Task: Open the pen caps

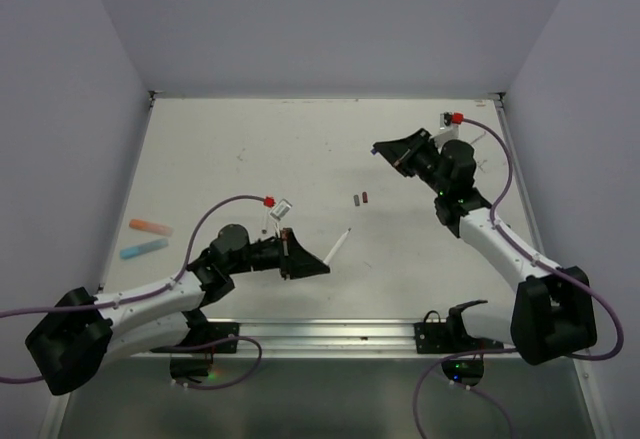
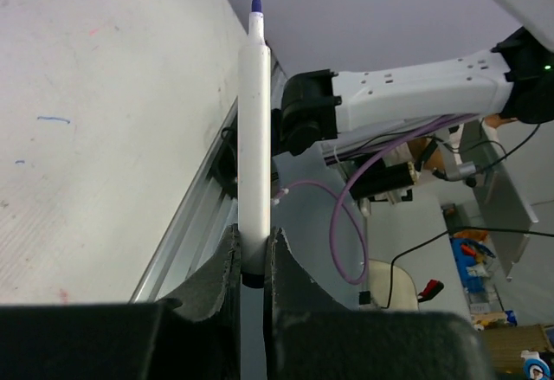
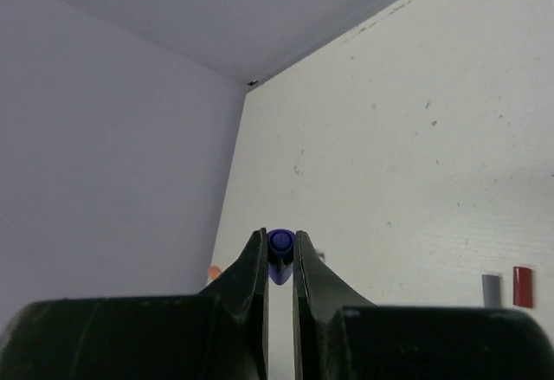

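My left gripper (image 1: 318, 263) is shut on the lower end of a long white pen barrel (image 1: 338, 247) and holds it off the table. In the left wrist view the barrel (image 2: 254, 138) stands between the fingers (image 2: 227, 267), and its dark blue tip (image 2: 256, 3) is bare. My right gripper (image 1: 380, 149) is raised over the far right of the table, shut on a small purple pen cap (image 3: 279, 246). A grey cap (image 1: 357, 199) and a dark red cap (image 1: 366, 197) lie side by side mid-table; they also show in the right wrist view, grey (image 3: 491, 288) and red (image 3: 522, 286).
An orange marker (image 1: 150, 227) and a pale blue marker (image 1: 144, 249) lie near the left edge. An aluminium rail (image 1: 330, 337) runs along the near edge. Walls close in the back and both sides.
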### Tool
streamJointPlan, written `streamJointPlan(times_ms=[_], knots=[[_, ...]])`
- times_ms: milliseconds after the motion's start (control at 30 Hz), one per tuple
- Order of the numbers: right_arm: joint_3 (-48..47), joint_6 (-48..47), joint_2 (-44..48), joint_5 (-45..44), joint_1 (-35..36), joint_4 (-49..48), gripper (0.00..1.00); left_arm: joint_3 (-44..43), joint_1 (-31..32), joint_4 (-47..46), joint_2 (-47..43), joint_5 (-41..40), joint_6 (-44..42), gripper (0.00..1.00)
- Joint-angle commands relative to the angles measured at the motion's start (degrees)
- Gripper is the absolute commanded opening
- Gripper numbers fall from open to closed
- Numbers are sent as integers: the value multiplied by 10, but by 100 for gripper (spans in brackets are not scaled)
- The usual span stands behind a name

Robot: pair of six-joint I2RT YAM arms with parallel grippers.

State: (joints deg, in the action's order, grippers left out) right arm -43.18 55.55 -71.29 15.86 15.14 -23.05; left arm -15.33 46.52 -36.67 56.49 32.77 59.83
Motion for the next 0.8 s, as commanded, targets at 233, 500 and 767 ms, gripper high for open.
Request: streamJointPlan(times_ms=[233,500,767], knots=[[-127,-182,-24,-14,10,316,0,-148,-10,443,-65,-293,-148,0],[-121,-253,-36,1,10,394,0,-184,-22,606,-39,-586,-106,0],[-88,-265,-71,28,10,367,0,-139,-30,581,-52,-673,-87,0]])
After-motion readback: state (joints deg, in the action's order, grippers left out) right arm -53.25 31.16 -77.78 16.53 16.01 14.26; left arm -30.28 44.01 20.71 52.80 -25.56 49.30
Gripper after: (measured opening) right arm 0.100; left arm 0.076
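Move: The two uncapped pens, where the blue pen in the left hand is being taken, lie about 28 cm ahead of that hand, 15 cm left and 17 cm below; from it the grey cap is some 32 cm ahead and 9 right, the red cap 33 ahead and 12 right. From the right hand, holding the blue cap, that grey cap is about 6 cm ahead, 2 left and 25 below, the red cap 7 ahead, level sideways, the pens 2 ahead and 26 left. The blue pen, still pinched in the left fingers, is carried left and forward towards the two loose pens, sinking about 8 cm, while the hand swings roughly 50 degrees counter-clockwise and tips so its fingers go from pointing right to pointing ahead and down. The blue cap, kept in the right fingers, sinks about 11 cm towards the other caps, drawing back slightly as the fingers tilt down. ##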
